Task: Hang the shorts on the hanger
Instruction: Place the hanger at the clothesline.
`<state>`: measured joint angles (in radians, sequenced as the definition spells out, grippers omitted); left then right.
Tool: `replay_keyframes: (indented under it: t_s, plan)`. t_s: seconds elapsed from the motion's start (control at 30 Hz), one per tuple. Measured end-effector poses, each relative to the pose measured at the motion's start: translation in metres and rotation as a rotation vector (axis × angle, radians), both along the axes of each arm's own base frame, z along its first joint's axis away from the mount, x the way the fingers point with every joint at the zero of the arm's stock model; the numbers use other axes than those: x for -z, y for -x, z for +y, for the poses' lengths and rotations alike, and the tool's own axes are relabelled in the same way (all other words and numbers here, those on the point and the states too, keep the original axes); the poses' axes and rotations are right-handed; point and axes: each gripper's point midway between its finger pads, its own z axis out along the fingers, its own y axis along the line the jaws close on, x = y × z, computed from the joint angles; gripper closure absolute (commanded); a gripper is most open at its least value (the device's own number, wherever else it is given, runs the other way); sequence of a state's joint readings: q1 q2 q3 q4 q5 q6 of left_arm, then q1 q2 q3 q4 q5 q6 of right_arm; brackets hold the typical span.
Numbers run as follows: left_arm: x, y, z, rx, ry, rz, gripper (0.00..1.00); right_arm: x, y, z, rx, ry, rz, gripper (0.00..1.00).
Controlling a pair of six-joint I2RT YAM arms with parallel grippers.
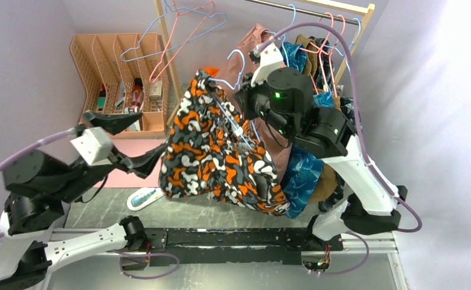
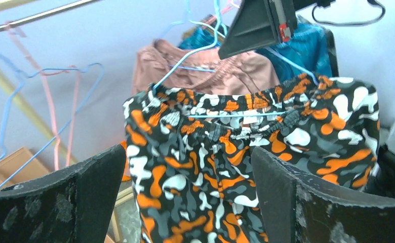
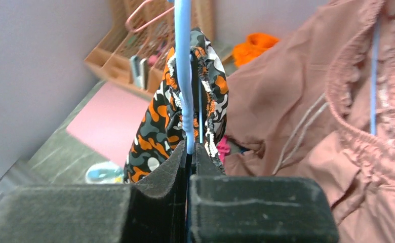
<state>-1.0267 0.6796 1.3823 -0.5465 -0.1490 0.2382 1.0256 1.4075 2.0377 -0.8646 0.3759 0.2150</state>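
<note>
The camouflage-print shorts (image 1: 221, 151) hang in mid-air in front of the clothes rail, their waistband carried on the thin light-blue hanger (image 1: 228, 113). In the left wrist view the hanger's bar (image 2: 241, 115) runs along the elastic waistband of the shorts (image 2: 236, 157). My right gripper (image 1: 246, 99) is shut on the hanger's wire (image 3: 184, 76), which rises from between the pads of this gripper (image 3: 190, 149), with the shorts (image 3: 155, 126) draped just behind. My left gripper (image 1: 151, 132) stands wide open to the left of the shorts and apart from them, nothing between the fingers of this gripper (image 2: 188, 157).
A dusty-pink garment (image 3: 312, 116) and a blue leaf-print garment (image 1: 302, 172) hang close behind the shorts. The wooden rail (image 1: 317, 7) carries pink and blue hangers. A peach file rack (image 1: 124, 78) stands at back left, beside a pink mat (image 1: 121, 175).
</note>
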Motion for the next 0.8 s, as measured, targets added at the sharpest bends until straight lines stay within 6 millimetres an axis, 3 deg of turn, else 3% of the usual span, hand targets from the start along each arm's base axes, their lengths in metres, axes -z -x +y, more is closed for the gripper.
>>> replay_keyframes:
  t_s: [0.1, 0.2, 0.33, 0.43, 0.6, 0.8]
  plan:
    - [-0.006, 0.001, 0.025, -0.071, 0.089, -0.015, 0.03, -0.009, -0.02, -0.005, 0.122, 0.014, -0.02, 1.0]
    - [0.009, -0.004, 0.036, -0.127, 0.11, 0.002, 0.02, -0.032, -0.031, -0.013, 0.204, -0.006, -0.06, 1.0]
    - [0.033, -0.012, 0.039, -0.181, 0.089, 0.035, 0.03, -0.08, -0.029, -0.029, 0.246, -0.112, -0.129, 1.0]
    - [0.042, -0.018, 0.04, -0.218, 0.08, 0.055, 0.03, -0.102, -0.022, -0.046, 0.263, -0.181, -0.163, 1.0]
    - [0.053, -0.026, 0.04, -0.261, 0.076, 0.077, 0.05, -0.098, -0.025, -0.057, 0.311, -0.171, -0.166, 1.0]
    - [0.091, -0.039, 0.029, -0.299, 0.019, 0.113, 0.05, -0.057, -0.072, -0.033, 0.349, -0.062, -0.115, 1.0]
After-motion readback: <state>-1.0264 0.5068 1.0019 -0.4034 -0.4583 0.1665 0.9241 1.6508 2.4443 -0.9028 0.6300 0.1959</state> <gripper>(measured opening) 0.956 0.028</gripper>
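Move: The right hand already grips the hook neck of the blue hanger carrying the camo shorts. The bare stretch of clothesline it goes for lies about 18 cm ahead, 5 cm right and 10 cm higher. The pink pants' hanger hangs some 14 cm ahead and 11 cm to the right. The empty hangers are roughly 14 cm ahead and 13 cm left. From the left hand, that stretch is about 28 cm ahead, 23 cm right and 9 cm up. Keeping the hanger neck pinched, the right hand carries the shorts towards the clothesline: a little forward, then up about 10 cm while drifting right, then forward again and sinking some 5 cm, turning about 20 degrees clockwise on the way. The open left hand, free of the shorts, moves a bit forward and left, then mostly sinks, about 9 cm in all. ##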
